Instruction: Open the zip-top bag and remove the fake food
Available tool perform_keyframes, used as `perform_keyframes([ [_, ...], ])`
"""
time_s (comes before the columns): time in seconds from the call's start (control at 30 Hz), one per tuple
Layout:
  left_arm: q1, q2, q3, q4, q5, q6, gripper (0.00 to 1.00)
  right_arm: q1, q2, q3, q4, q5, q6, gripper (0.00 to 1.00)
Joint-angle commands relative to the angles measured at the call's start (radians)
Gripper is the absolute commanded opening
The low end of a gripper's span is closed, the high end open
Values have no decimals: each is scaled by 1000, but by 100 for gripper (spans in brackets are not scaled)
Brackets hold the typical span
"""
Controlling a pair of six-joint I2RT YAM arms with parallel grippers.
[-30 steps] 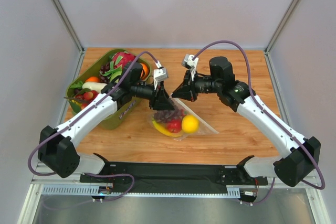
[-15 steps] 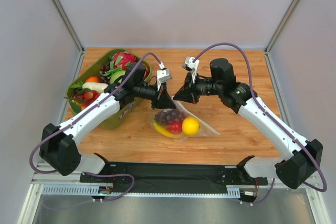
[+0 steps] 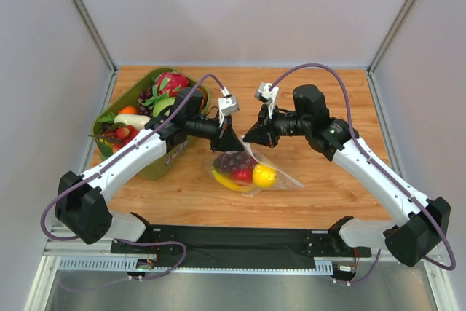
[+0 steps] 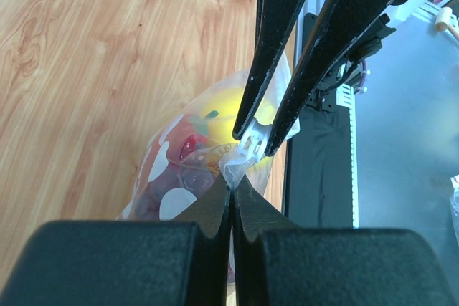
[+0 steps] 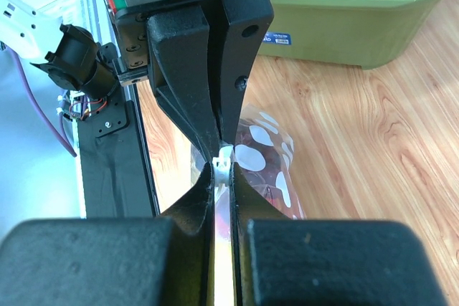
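Observation:
The zip-top bag (image 3: 280,177), clear with white dots, hangs between my two grippers above the wooden table. Through it show the fake food: purple grapes (image 3: 233,159), a red fruit (image 3: 242,175), a yellow lemon (image 3: 264,175) and a banana (image 3: 223,179). My left gripper (image 3: 234,144) is shut on a fold of the bag's top edge (image 4: 235,165). Facing it tip to tip, my right gripper (image 3: 250,139) is shut on the white zip tab (image 5: 224,158). In the left wrist view the bag (image 4: 168,184) sags below the pinched edge, the lemon (image 4: 219,106) behind it.
An olive-green bin (image 3: 169,159) full of toy produce, with a pink dragon fruit (image 3: 172,82) on top, stands at the left, close under my left arm. The black base rail (image 3: 240,237) runs along the near table edge. White walls enclose the sides.
My left gripper has shut on the bag's top edge. Both arms moved slightly right and the bag's top now hangs from the two grips.

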Motion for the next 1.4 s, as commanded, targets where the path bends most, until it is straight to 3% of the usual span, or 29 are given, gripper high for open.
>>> perform_keyframes([
  [0.0,9,-40,26,44,-1,3,0,4,-9,-15,-43,2,-11,0],
  [0.6,35,-50,15,73,8,-18,0,5,-19,-49,-37,39,7,0],
  [0.8,33,-30,20,79,136,-18,32,2,-18,-43,6,26,27,0],
  [0.87,32,-27,20,76,150,-12,38,4,-15,-43,23,8,38,0],
  [1.37,1,25,46,30,171,5,49,4,-13,-6,73,-58,70,0],
])
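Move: The bag's zip edge, the thing I work on, is at my left fingertips, about 1 cm to their right and level. My right fingers hold that same edge, its free stretch about 1 cm to their left. From my left hand the grapes lie some 4 cm back, 3 cm left and 10 cm below; the apple 8 cm straight back and the lemon 8 cm back and 8 cm right, both about 12 cm lower. My right fingers keep their pinch on the zip edge and lower it about 2 cm, then lift it half the way again. Meanwhile my left fingers, shut at that edge beside them, ease up and open to about half, letting go of the plastic as the hand rises some 1.5 cm; then I draw the left hand back about 2 cm and down again, open fingers astride the edge. ##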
